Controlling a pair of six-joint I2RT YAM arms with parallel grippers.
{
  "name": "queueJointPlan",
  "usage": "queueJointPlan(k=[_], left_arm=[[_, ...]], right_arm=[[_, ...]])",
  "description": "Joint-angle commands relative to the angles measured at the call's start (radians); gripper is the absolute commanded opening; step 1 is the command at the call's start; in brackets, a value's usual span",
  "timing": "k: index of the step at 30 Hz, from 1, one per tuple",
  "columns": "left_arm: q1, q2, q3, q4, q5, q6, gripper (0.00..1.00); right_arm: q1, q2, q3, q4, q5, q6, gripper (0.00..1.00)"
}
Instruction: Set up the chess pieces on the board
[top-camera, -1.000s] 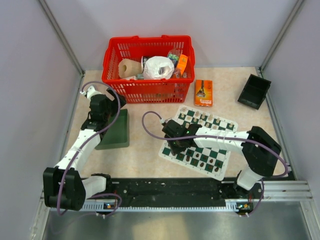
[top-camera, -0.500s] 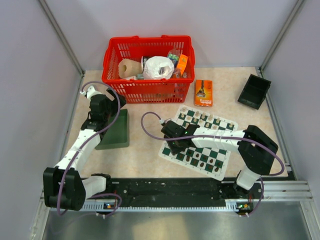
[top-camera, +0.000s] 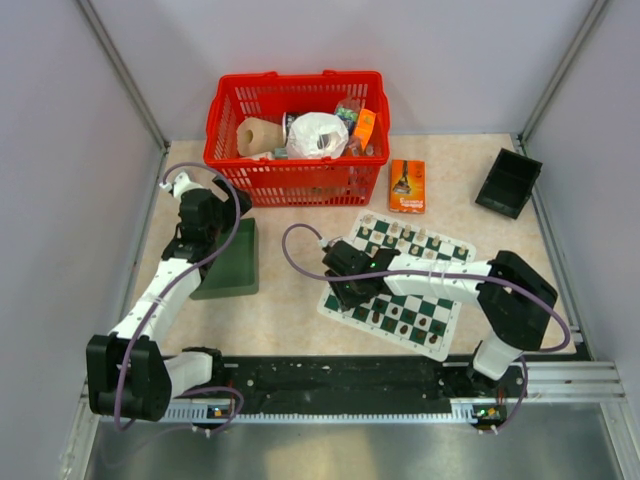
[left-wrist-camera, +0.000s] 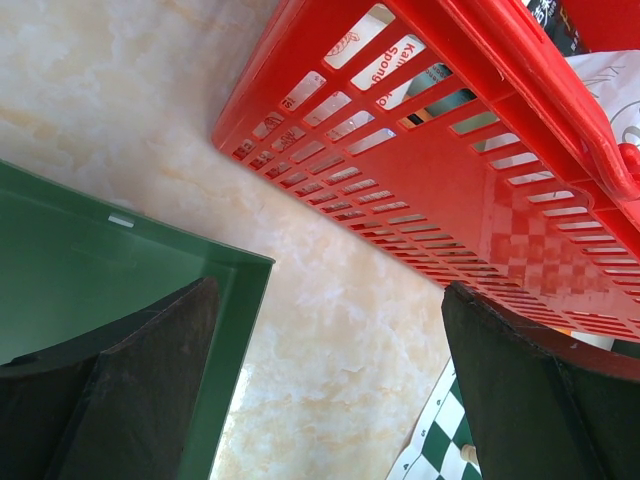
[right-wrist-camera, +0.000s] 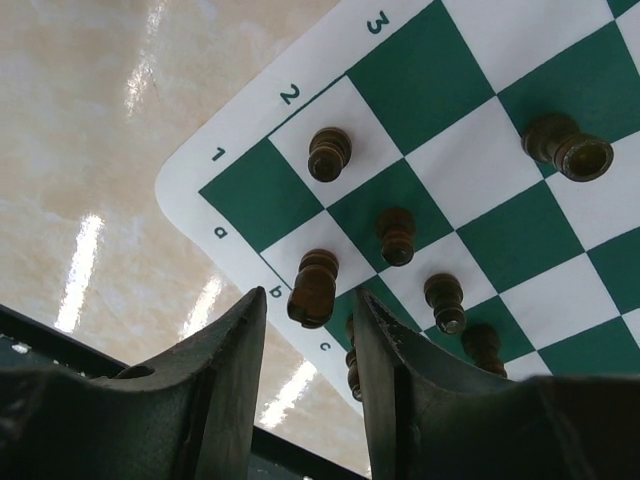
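The board (top-camera: 328, 308) lies right of centre, green and white checks with chess pieces along its far and near rows. My right gripper (top-camera: 345, 297) hovers over its near-left corner. In the right wrist view the jaws of that gripper (right-wrist-camera: 310, 291) stand open around a dark piece (right-wrist-camera: 316, 275) upright on a white square of the board (right-wrist-camera: 480, 130), with a gap on each side. More dark pieces (right-wrist-camera: 397, 235) stand nearby. My left gripper (top-camera: 232, 210) is wide open and holds nothing (left-wrist-camera: 330, 290); it hangs above the bare table between the green tray (left-wrist-camera: 100, 270) and the basket.
A red basket (top-camera: 297, 130) of groceries stands at the back; its wall (left-wrist-camera: 450, 170) is close to my left fingers. An orange box (top-camera: 407, 185) lies behind the board, a black tray (top-camera: 508, 182) at the far right, and the green tray (top-camera: 228, 258) at the left.
My right gripper's jaws have parted from the dark piece, which now stands free on the board's corner. The left arm has not moved.
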Motion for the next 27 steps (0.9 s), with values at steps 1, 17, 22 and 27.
queueJointPlan(k=[1, 17, 22, 27], left_arm=[[0.005, -0.022, -0.01, 0.034, -0.004, 0.004, 0.99], [0.005, -0.022, -0.01, 0.037, 0.0, 0.004, 0.99], [0.005, -0.022, -0.011, 0.034, -0.002, 0.005, 0.99], [0.006, -0.022, -0.01, 0.034, -0.005, 0.007, 0.99]], right_arm=[[0.013, -0.091, 0.055, -0.01, 0.025, -0.016, 0.41], [-0.166, -0.085, 0.072, 0.007, 0.117, -0.01, 0.43], [-0.185, -0.018, 0.076, 0.031, 0.125, 0.004, 0.44], [-0.192, 0.012, 0.088, 0.046, 0.132, -0.004, 0.44]])
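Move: The right hand's fingers stand open around the dark knight just placed on b1. The dark rook near the middle of the board lies about 8 cm ahead, 4 cm to the right and roughly 1 cm lower. The b2 pawn stands 3 cm ahead and 1 cm right, the a2 pawn 4 cm ahead and 1 cm left. From the left hand the rook lies some 12 cm back, 30 cm to the right and 16 cm below. Already loose around the b1 knight, the right hand's fingers rise clear of it by about 6 cm, arc forward 7 cm and 4 cm to the right towards the dark rook, then sink nearly 5 cm beside the near side of the rook. The wrist turns some 15 degrees clockwise on the way; the fingers stay partly open, not yet touching the rook. ##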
